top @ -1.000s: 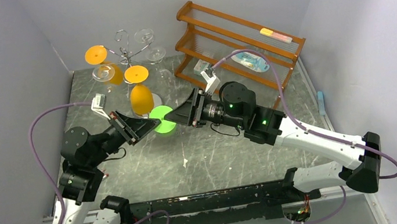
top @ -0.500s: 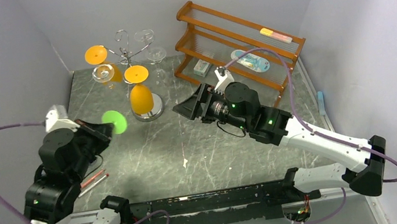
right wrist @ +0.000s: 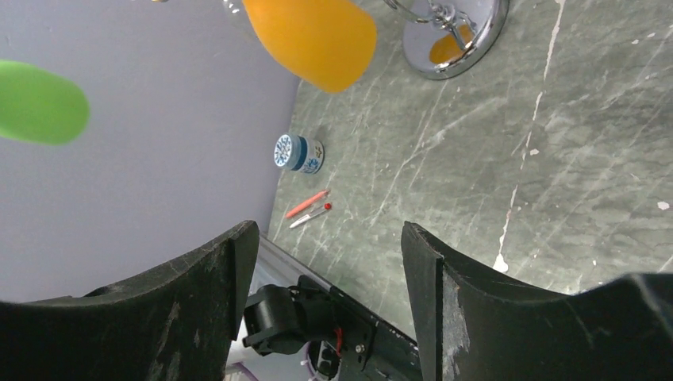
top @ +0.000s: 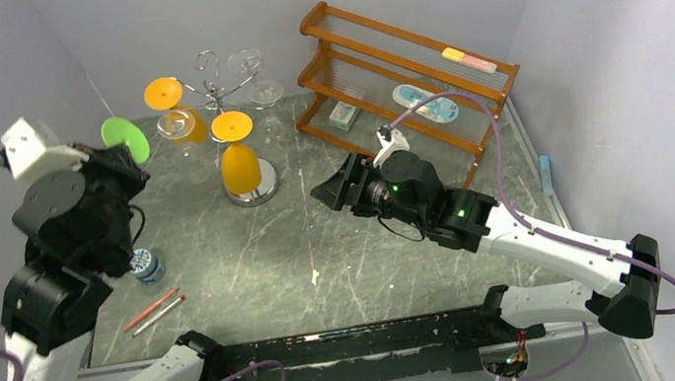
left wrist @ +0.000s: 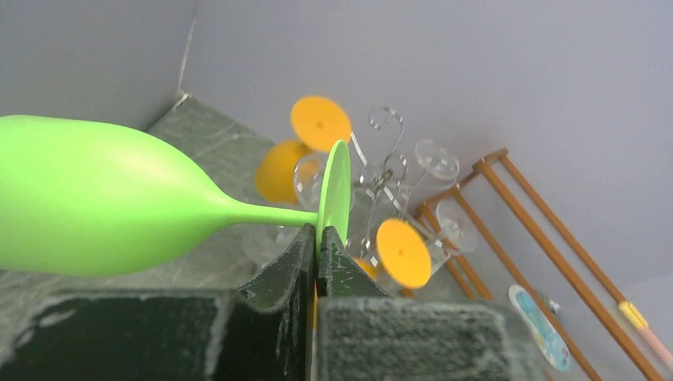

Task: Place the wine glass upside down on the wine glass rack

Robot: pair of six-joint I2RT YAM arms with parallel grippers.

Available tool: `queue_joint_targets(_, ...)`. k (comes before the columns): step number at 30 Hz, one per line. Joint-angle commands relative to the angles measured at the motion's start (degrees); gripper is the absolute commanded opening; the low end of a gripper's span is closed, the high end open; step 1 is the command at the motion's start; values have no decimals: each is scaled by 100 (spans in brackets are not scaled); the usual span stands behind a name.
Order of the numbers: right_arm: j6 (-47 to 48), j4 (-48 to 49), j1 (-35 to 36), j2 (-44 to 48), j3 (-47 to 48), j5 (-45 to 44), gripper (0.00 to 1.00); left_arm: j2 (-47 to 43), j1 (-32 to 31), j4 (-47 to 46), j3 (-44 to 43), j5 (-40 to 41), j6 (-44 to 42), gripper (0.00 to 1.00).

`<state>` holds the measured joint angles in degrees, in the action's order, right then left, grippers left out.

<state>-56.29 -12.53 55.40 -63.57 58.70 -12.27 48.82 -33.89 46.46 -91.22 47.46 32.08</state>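
The green wine glass (left wrist: 95, 206) lies sideways in the air, its bowl to the left in the left wrist view. My left gripper (left wrist: 317, 238) is shut on the rim of the glass's flat foot. From above only that green foot (top: 125, 139) shows, beside the left gripper (top: 128, 160), high by the left wall. The wine glass rack (top: 217, 88), a silver wire stand on a mirrored base (top: 254, 194), stands a little to the right with orange and clear glasses hanging on it. My right gripper (top: 335, 189) is open and holds nothing, right of the rack's base (right wrist: 452, 40).
A brown wooden shelf (top: 406, 71) stands at the back right. A small blue-and-white jar (top: 146, 265) and two pens (top: 153, 309) lie near the left arm. An orange glass (top: 240, 167) hangs low over the rack's base. Grey walls close in on both sides.
The right gripper has opened off the green glass and drawn back to the right. The left arm has carried the glass up and left, from mid-table to beside the rack.
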Motion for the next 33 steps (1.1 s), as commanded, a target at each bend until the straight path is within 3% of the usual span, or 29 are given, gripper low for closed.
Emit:
queue_joint_targets(1, 51, -74, -46, 139, -112, -144, 70, 724, -88, -1112, -684, 572, -952, 5)
queue_joint_targets(12, 144, -82, -98, 174, -95, -121, 70, 2453, 124, -2301, -1586, -200, -1685, 5)
queue_joint_targets(17, 185, -96, -119, 229, -119, -100, 70, 3068, 1227, -2444, -1919, -1574, -1251, 5)
queue_joint_targets(24, 198, -160, -155, 301, -157, -152, 70, 3533, 2092, -3101, -1803, -2819, -895, 5)
queue_joint_targets(33, 183, -215, -187, 273, -152, -135, 70, 4381, 3084, -3782, -1685, -5260, 441, 5)
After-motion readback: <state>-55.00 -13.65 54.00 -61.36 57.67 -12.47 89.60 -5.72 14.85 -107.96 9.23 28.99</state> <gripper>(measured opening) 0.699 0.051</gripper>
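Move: The left hand holds the green glass by its base. The rack's empty rear hook lies about 25 cm ahead, 11 cm right and 7 cm below it. Between them hang the left orange glass, some 20 cm ahead, 4 cm right and 15 cm down, and the left clear glass, about 12 cm ahead, 5 cm right and equally low. From the right hand the hook is about 25 cm forward, 17 cm left and 11 cm up. Forward at a good pace, some 26 cm in all, the left arm carries the green glass past the left side of the rack to its far end. It first climbs and bows out left, about 6 cm each, then settles lower and edges back right, closing on the rear hook. The wrist rolls roughly 10 degrees and back, ending turned a little clockwise; the fingers keep their pinch on the base. ##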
